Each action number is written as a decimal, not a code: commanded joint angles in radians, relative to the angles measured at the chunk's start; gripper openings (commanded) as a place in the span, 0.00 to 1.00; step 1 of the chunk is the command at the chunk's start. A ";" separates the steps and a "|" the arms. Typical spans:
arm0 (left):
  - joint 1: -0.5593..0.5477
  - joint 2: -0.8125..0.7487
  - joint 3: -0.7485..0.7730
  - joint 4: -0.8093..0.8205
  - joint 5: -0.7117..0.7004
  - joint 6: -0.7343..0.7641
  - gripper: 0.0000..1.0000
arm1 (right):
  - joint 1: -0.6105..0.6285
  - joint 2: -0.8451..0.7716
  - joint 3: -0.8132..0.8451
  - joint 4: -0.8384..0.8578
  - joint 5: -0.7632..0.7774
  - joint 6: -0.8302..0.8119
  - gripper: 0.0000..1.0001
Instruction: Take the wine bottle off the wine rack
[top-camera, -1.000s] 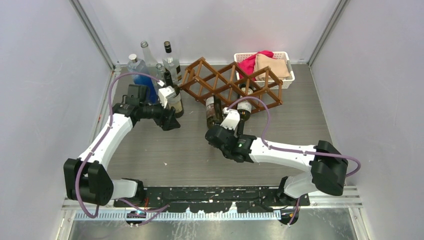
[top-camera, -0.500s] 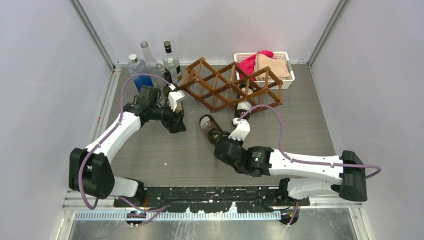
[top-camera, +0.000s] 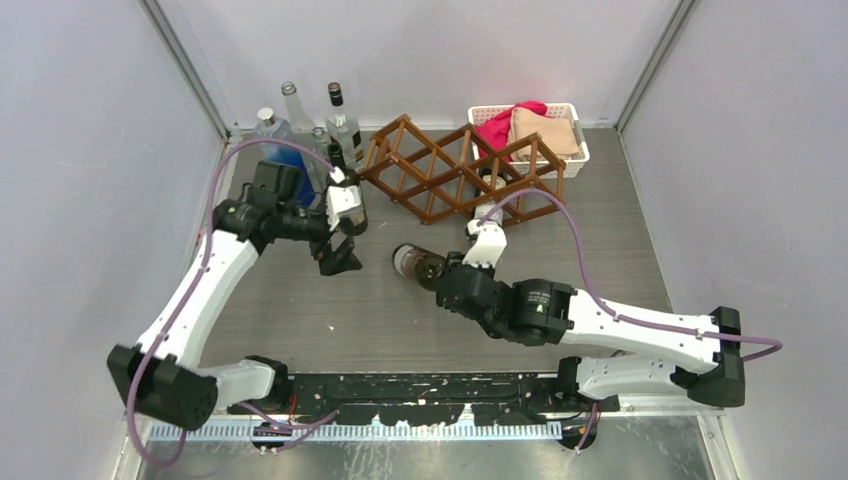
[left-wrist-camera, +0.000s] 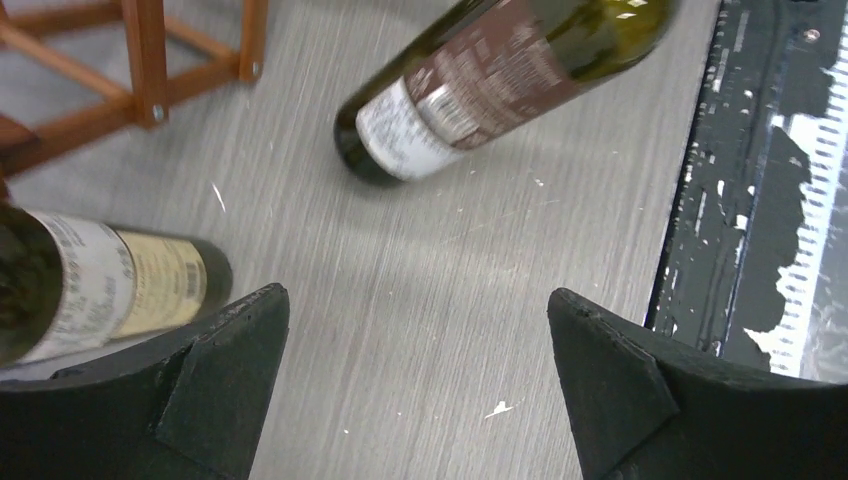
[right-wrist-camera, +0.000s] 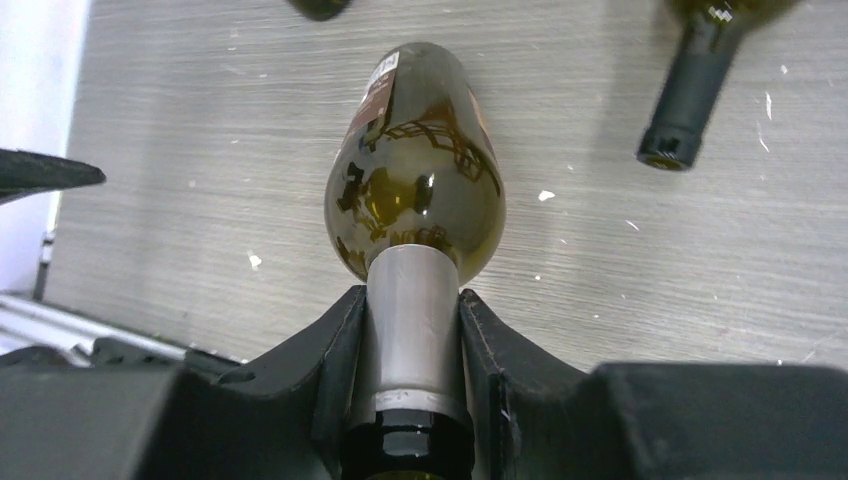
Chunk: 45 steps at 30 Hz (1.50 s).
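Observation:
The brown lattice wine rack (top-camera: 460, 172) stands at the back of the table, and its corner shows in the left wrist view (left-wrist-camera: 140, 70). My right gripper (top-camera: 453, 275) (right-wrist-camera: 412, 300) is shut on the silver-capped neck of the green wine bottle (top-camera: 413, 262) (right-wrist-camera: 420, 190) (left-wrist-camera: 500, 80). The bottle is out of the rack, held nearly level over the table in front of it. My left gripper (top-camera: 340, 256) (left-wrist-camera: 420, 385) is open with only bare table between its fingers.
A dark bottle with a cream label (top-camera: 350, 205) (left-wrist-camera: 100, 290) stands beside my left gripper. Another bottle (top-camera: 488, 210) (right-wrist-camera: 690, 90) pokes out of the rack's front. Several glass bottles (top-camera: 300, 125) stand at the back left. A white basket (top-camera: 575, 160) with cloths sits at the back right.
My left gripper has opened wider and drawn back. My right gripper has lifted the wine bottle higher.

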 joint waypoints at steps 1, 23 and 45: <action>-0.029 -0.120 0.058 -0.138 0.149 0.173 1.00 | 0.003 0.024 0.214 0.044 -0.034 -0.121 0.01; -0.277 -0.353 -0.298 0.249 0.062 0.045 1.00 | 0.004 0.227 0.503 0.044 -0.349 -0.311 0.01; -0.300 -0.336 -0.408 0.493 -0.001 -0.106 0.00 | 0.004 0.152 0.405 0.206 -0.402 -0.337 0.30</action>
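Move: The wine bottle, already off the rack and held by its neck in the right hand, has its middle about 6 cm ahead of that hand, 6 cm to its left and 8 cm below. From the empty left hand it is roughly 12 cm to the right, 3 cm back and 9 cm lower. A standing wine bottle is some 12 cm ahead of the left hand, 3 cm left, 8 cm below; the rack's middle lies about 20 cm ahead, 21 cm right, 12 cm below. The wine bottle, still gripped by the neck, is carried by the right hand about 10 cm left and 7 cm up towards the left hand, turning some 30 degrees counter-clockwise. The wide-open left hand comes back and to the right to meet it, lifting first, then sinking as it turns clockwise, and finally closes partway on the bottle just below the shoulder, under the right fingers. ##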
